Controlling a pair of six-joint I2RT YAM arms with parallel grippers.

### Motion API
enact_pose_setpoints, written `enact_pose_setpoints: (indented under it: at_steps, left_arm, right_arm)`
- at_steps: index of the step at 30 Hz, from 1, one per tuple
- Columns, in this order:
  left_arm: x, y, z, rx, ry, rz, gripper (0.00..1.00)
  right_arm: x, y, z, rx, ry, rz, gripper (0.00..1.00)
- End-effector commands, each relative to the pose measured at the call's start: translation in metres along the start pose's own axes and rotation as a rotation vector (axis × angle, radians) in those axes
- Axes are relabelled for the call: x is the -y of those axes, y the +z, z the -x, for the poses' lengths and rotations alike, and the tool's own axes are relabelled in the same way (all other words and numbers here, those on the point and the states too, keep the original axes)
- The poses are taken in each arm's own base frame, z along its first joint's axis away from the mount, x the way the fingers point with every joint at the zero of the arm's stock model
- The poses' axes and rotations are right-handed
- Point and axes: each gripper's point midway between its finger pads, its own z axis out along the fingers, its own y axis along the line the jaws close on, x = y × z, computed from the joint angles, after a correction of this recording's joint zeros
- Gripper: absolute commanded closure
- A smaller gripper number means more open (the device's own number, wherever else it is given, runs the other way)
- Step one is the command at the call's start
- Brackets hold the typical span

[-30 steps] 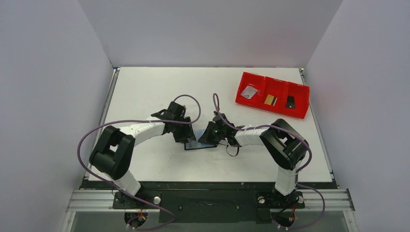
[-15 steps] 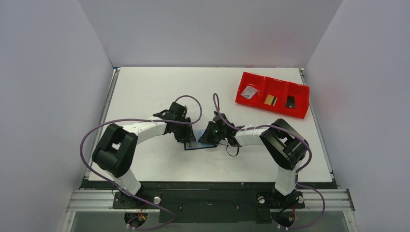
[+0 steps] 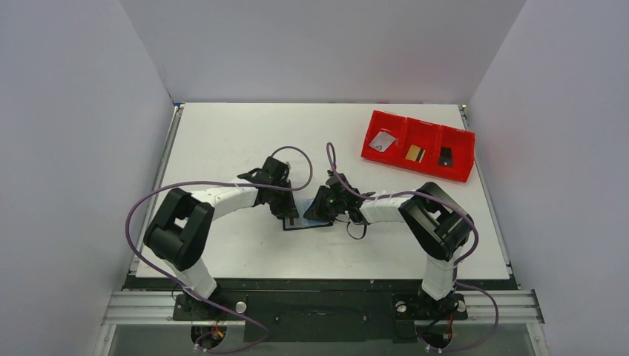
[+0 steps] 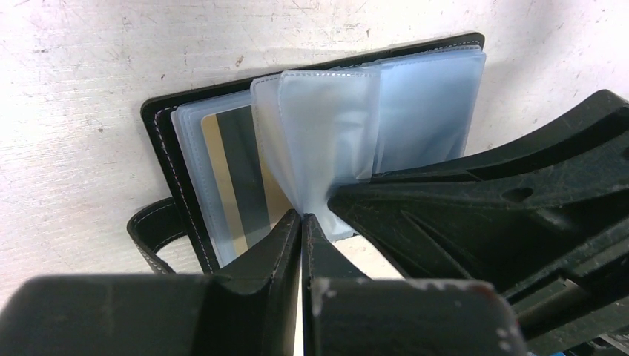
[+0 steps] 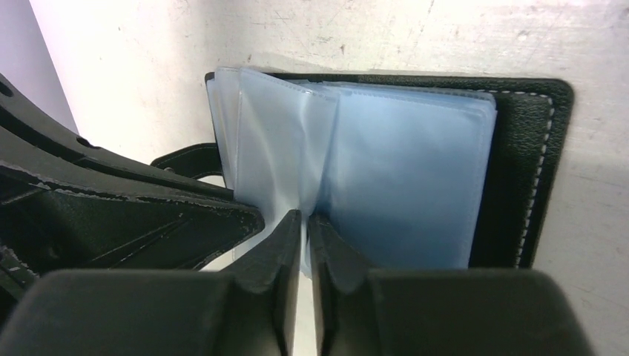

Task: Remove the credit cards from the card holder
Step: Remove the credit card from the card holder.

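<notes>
The card holder [image 3: 305, 222] lies open on the table between both arms, a black stitched cover [image 4: 159, 141] with clear bluish sleeves [image 5: 408, 185]. A gold credit card with a dark stripe [image 4: 241, 185] sits inside a left-hand sleeve. My left gripper [image 4: 302, 216] is shut, pinching the lower edge of a raised clear sleeve [image 4: 326, 133]. From the opposite side, my right gripper [image 5: 305, 216] is shut on a sleeve edge near the spine. In the top view the left gripper [image 3: 291, 215] and the right gripper [image 3: 320, 211] meet over the holder.
A red three-compartment tray [image 3: 415, 168] stands at the back right, holding a silver card [image 3: 383, 141], a gold card [image 3: 415, 153] and a black card [image 3: 445, 156]. The holder's closing strap [image 4: 148, 230] loops out at its left edge.
My left gripper has gone from open to shut on a clear sleeve, and its arm has shifted slightly. The right arm has barely moved.
</notes>
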Motion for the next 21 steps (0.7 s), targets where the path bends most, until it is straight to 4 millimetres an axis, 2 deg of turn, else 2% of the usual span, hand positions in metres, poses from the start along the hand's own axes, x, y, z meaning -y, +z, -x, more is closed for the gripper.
enact_pose_setpoints:
  at_steps: [1,4,5,9,15,18,21]
  left_arm:
    - [0.019,-0.007,0.018,0.055,0.029,-0.048,1.00]
    - [0.020,-0.010,0.019,0.063,0.029,-0.049,1.00]
    - [0.020,-0.011,0.020,0.066,0.029,-0.049,1.00]
    - [0.021,-0.012,0.020,0.068,0.029,-0.050,1.00]
    - [0.025,-0.015,0.021,0.074,0.032,-0.069,1.00]
    - [0.034,-0.018,0.022,0.082,0.040,-0.108,1.00]
    - [0.044,-0.021,0.023,0.090,0.057,-0.139,1.00]
  right_arm:
    - [0.034,-0.004,-0.006,-0.008,-0.026,-0.159,0.84]
    - [0.018,-0.014,0.004,0.013,-0.041,-0.137,0.73]
    - [0.006,-0.019,0.011,0.036,-0.050,-0.112,0.67]
    - [-0.010,-0.036,0.024,0.069,-0.069,-0.110,0.58]
    - [-0.018,-0.062,0.038,0.129,-0.085,-0.130,0.50]
    - [-0.022,-0.074,0.045,0.159,-0.086,-0.126,0.49]
    - [-0.017,-0.084,0.051,0.190,-0.090,-0.155,0.48]
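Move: Both grippers are shut on the near part of the loose clear sleeve. From the left gripper the sleeve's middle lies about 3 cm ahead and 1 cm right, a centimetre lower; the striped card is some 2 cm ahead, 2 cm left, 2 cm lower. From the right gripper the sleeve is roughly 3 cm ahead, 1 cm left, 1 cm below, the striped card about 2 cm ahead, 5 cm left, 2 cm below, and the blue page 2 cm ahead, 4 cm right, 1 cm below. Open the right gripper to about half so it lets go of the clear sleeve, lifting straight off first, then carry it up and away to the right over the blue page, about 5 cm up and 4 cm right, tipping the fingers some 10 degrees steeper downward. Keep the left gripper shut and nearly still, pinching the sleeve by its near edge. ##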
